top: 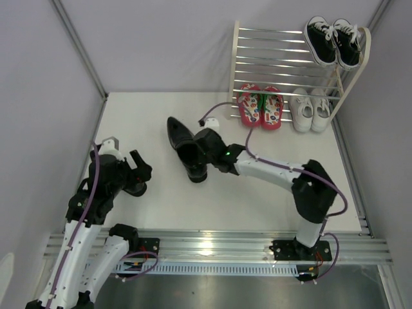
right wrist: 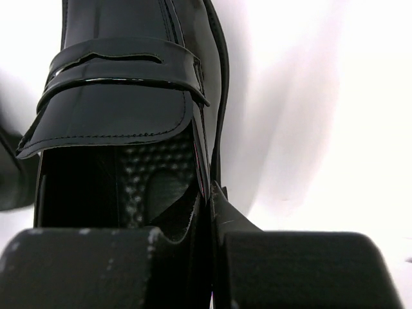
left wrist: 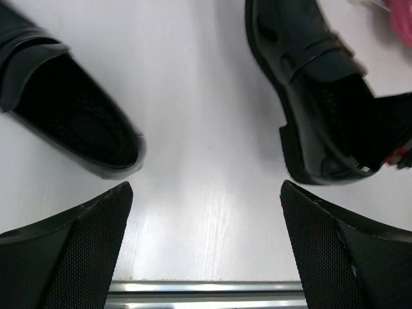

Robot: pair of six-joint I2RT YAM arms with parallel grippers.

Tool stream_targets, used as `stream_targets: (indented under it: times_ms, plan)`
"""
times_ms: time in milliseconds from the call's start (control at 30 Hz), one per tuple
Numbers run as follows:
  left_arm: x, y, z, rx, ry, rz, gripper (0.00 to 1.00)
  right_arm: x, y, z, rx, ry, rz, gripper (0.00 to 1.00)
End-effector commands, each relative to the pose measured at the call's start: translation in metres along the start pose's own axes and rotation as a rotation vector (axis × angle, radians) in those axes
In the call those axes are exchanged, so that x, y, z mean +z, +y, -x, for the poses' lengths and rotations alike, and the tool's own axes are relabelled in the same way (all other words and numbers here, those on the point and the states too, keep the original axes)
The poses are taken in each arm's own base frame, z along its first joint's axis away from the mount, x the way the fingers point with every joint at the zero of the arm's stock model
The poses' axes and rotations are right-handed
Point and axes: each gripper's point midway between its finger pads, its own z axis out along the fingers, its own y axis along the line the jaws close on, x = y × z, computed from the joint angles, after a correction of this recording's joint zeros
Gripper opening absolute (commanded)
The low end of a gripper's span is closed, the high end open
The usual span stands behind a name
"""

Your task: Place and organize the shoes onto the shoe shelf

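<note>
Of two glossy black dress shoes (top: 187,148), one is mid-table and one at the left. My right gripper (top: 207,143) (right wrist: 211,193) is shut on the right side wall of one dress shoe (right wrist: 122,96) (left wrist: 309,84) near its heel, with one finger inside the opening and one outside. The other dress shoe (left wrist: 71,122) lies loose well to its left. At the left of the table my left gripper (top: 140,168) (left wrist: 206,187) stands wide open, with only bare table between its fingers. Red flip-flops (top: 261,106) and white sneakers (top: 311,108) sit at the bottom of the shoe shelf (top: 283,61).
Black canvas sneakers (top: 335,40) with white laces rest at the right end of the shelf's top tier. Grey walls close in the table at left, right and back. A metal rail (top: 212,243) runs along the near edge.
</note>
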Motion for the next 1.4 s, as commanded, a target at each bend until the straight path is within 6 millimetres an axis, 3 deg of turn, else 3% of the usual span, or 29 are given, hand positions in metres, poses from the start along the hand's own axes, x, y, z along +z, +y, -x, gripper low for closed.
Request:
stream_targets:
  times_ms: [0,200,600,733,800,867,900,967,1000,1033,1067,1100,1133,1167,1200,1267,1367]
  plan:
    - [0.0,-0.034,0.015,0.035,-0.028,-0.174,0.99,-0.064,-0.014,0.105,0.154,-0.285,0.065,0.0]
    - [0.009,-0.058,0.034,0.051,-0.015,-0.238,0.98,-0.11,-0.06,0.139,0.151,-0.367,0.037,0.0]
    - [0.046,-0.107,0.051,0.035,-0.016,-0.302,0.98,-0.244,-0.133,0.306,0.15,-0.774,-0.016,0.0]
    - [0.059,-0.118,0.056,0.048,-0.036,-0.305,0.99,-0.27,-0.159,0.341,0.182,-0.865,-0.057,0.0]
    - [0.064,-0.122,0.058,0.046,-0.042,-0.312,0.98,-0.265,-0.179,0.35,0.207,-0.864,-0.119,0.0]
    - [0.068,-0.13,0.061,0.05,-0.047,-0.329,0.98,-0.278,-0.189,0.367,0.223,-0.899,-0.149,0.0]
    - [0.07,-0.132,0.061,0.059,-0.05,-0.333,0.98,-0.263,-0.205,0.367,0.227,-0.864,-0.192,0.0]
    - [0.074,-0.141,0.068,0.071,-0.082,-0.358,0.99,-0.272,-0.213,0.382,0.233,-0.894,-0.209,0.0]
    - [0.075,-0.144,0.073,0.085,-0.105,-0.37,0.98,-0.255,-0.227,0.383,0.233,-0.857,-0.232,0.0]
    - [0.076,-0.15,0.078,0.096,-0.13,-0.394,0.98,-0.252,-0.233,0.386,0.23,-0.852,-0.235,0.0]
    - [0.08,-0.154,0.076,0.113,-0.139,-0.417,0.98,-0.263,-0.234,0.398,0.23,-0.881,-0.228,0.0]
    - [0.076,-0.17,0.095,0.143,-0.23,-0.487,0.98,-0.247,-0.247,0.396,0.241,-0.844,-0.245,0.0]
    - [0.076,-0.18,0.096,0.167,-0.251,-0.54,0.98,-0.244,-0.246,0.399,0.233,-0.834,-0.223,0.0]
    - [0.079,-0.191,0.098,0.188,-0.283,-0.581,0.98,-0.251,-0.246,0.405,0.233,-0.851,-0.218,0.0]
    - [0.071,-0.207,0.117,0.229,-0.395,-0.646,0.98,-0.249,-0.249,0.406,0.232,-0.848,-0.221,0.0]
    - [0.065,-0.23,0.124,0.29,-0.468,-0.742,0.99,-0.247,-0.254,0.408,0.232,-0.85,-0.224,0.0]
    - [0.082,-0.271,0.149,0.371,-0.578,-0.798,0.99,-0.238,-0.265,0.409,0.235,-0.838,-0.228,0.0]
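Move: The right hand holds one black loafer. Its place, the free stretch of the shelf's top tier, lies some 28 cm ahead of that hand, 29 cm to its right and 15 cm above. The black sneakers stand about 17 cm to the right of that place. Below on the lower tier, the flip-flops are some 17 cm ahead and 20 cm right of the hand, the white shoes about 16 ahead and 39 right. From the left hand the free place is roughly 36 cm ahead, 47 cm right, 10 above. Still pinching the loafer by its right side wall near the heel, the right hand carries it right (about 32 cm), forward and up to the shelf's top tier, climbing high first and sinking some 6 cm at the end, while it turns clockwise and its fingers tip up, each about 30 degrees. The empty, open left hand swings forward and right, away from the other loafer, then rises and tips up. ##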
